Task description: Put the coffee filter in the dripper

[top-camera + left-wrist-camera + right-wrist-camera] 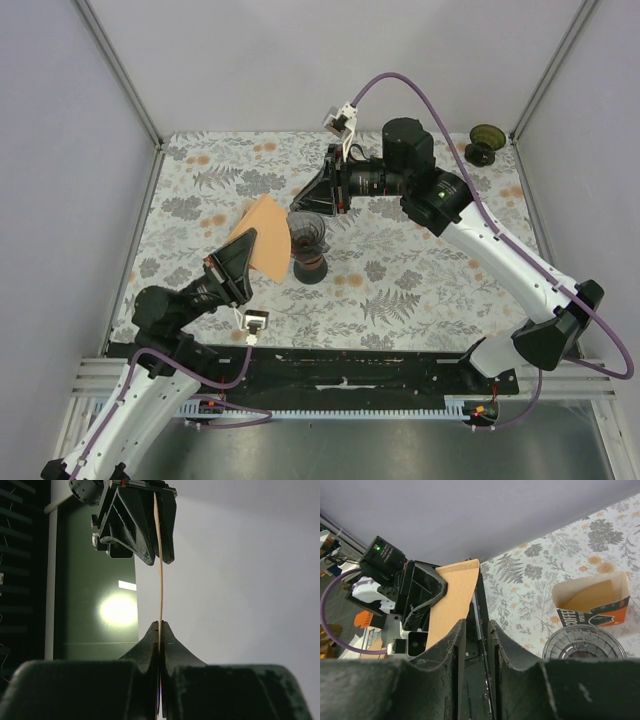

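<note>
The coffee filter (pixel 268 232), a flat tan paper, is held up by its lower edge, with my left gripper (pixel 247 243) shut on it. Edge-on in the left wrist view, the filter (pixel 160 587) rises from my shut left gripper (pixel 160 626) up in front of the right gripper's fingers (pixel 167 535). My right gripper (pixel 476 622) shows a narrow gap with no paper in it; the filter (pixel 452 597) lies just behind its left finger. The dripper (pixel 306 230), dark glass on a stand, is right beside the filter and below my right gripper (pixel 303 203).
An open box of coffee filters (pixel 592 604) lies on the floral tablecloth (pixel 420 290) left of the dripper (pixel 583 643). A second dark dripper-like cup (pixel 486 143) stands at the back right corner. Metal frame posts border the table.
</note>
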`<state>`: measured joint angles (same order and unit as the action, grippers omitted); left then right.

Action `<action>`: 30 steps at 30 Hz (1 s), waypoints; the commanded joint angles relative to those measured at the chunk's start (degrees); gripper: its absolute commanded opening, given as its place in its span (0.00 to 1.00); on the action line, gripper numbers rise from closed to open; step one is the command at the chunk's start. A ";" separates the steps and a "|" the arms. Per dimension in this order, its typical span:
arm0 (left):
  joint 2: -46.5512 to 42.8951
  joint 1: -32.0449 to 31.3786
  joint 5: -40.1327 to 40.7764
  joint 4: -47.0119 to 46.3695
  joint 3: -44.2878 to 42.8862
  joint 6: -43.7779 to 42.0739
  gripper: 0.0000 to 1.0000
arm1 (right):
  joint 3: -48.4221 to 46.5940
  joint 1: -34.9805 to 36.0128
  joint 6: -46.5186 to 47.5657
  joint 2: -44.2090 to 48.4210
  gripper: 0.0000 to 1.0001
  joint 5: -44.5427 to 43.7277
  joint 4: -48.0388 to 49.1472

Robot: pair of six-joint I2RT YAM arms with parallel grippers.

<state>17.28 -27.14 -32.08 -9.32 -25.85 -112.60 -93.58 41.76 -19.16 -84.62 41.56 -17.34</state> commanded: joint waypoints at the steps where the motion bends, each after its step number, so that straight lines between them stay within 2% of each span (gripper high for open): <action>1: -1.19 -0.11 -1.67 -1.14 0.18 -13.97 0.02 | -0.99 -0.10 -3.60 -1.24 0.30 6.76 4.60; 6: -1.37 -0.11 -1.76 -0.08 0.01 -14.23 0.02 | -1.25 1.04 -4.40 -2.30 0.27 8.45 4.60; 11: -1.20 -0.11 -1.59 1.32 -0.35 -15.11 0.02 | -2.13 2.36 -4.22 -2.30 0.20 8.89 4.78; 13: -0.93 -0.11 -1.67 1.50 -0.35 -15.37 0.02 | -2.40 2.71 -4.22 -2.57 0.13 9.15 4.60; 15: -0.84 -0.11 -1.41 1.59 -0.35 -15.46 0.02 | -2.31 2.89 -4.22 -2.57 0.01 9.06 4.43; 25: 1.62 -0.11 3.68 9.05 -2.98 -15.11 0.02 | -2.31 3.07 -2.55 -0.90 0.00 8.19 4.25; 28: 2.76 -0.11 5.00 12.82 -5.78 -10.39 0.02 | -2.13 3.07 -0.71 0.41 0.00 8.53 4.16; 30: 4.25 -0.11 7.02 17.74 -9.99 -4.25 0.02 | -1.87 2.80 1.57 1.38 0.06 8.63 3.81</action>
<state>19.64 -27.14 -28.60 1.72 -28.51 -113.03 -93.69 44.62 -21.52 -87.05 49.47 -14.39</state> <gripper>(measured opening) 0.020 0.012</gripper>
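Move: The left hand already pinches the filter by its near edge. The dripper on its carafe stands some 13 cm ahead of that hand, 7 cm to its right and 20 cm below; the filter box is about 14 cm ahead, 5 cm left and 32 cm down. From the right hand, the filter's middle lies roughly 5 cm back, 5 cm left and slightly lower, with the dripper 8 cm ahead, level sideways and 23 cm below. The left fingers keep their pinch on the filter and nearly hold station, then sink about 3 cm and ease 2 cm forward towards the dripper, dipping some 10 degrees. Before that, the right hand draws back about 3 cm and left 2 cm to the filter's free part, swinging 10 degrees counter-clockwise and shutting its part-open fingers, then stays with its shut tips just above the paper; no grip on the filter is visible. ##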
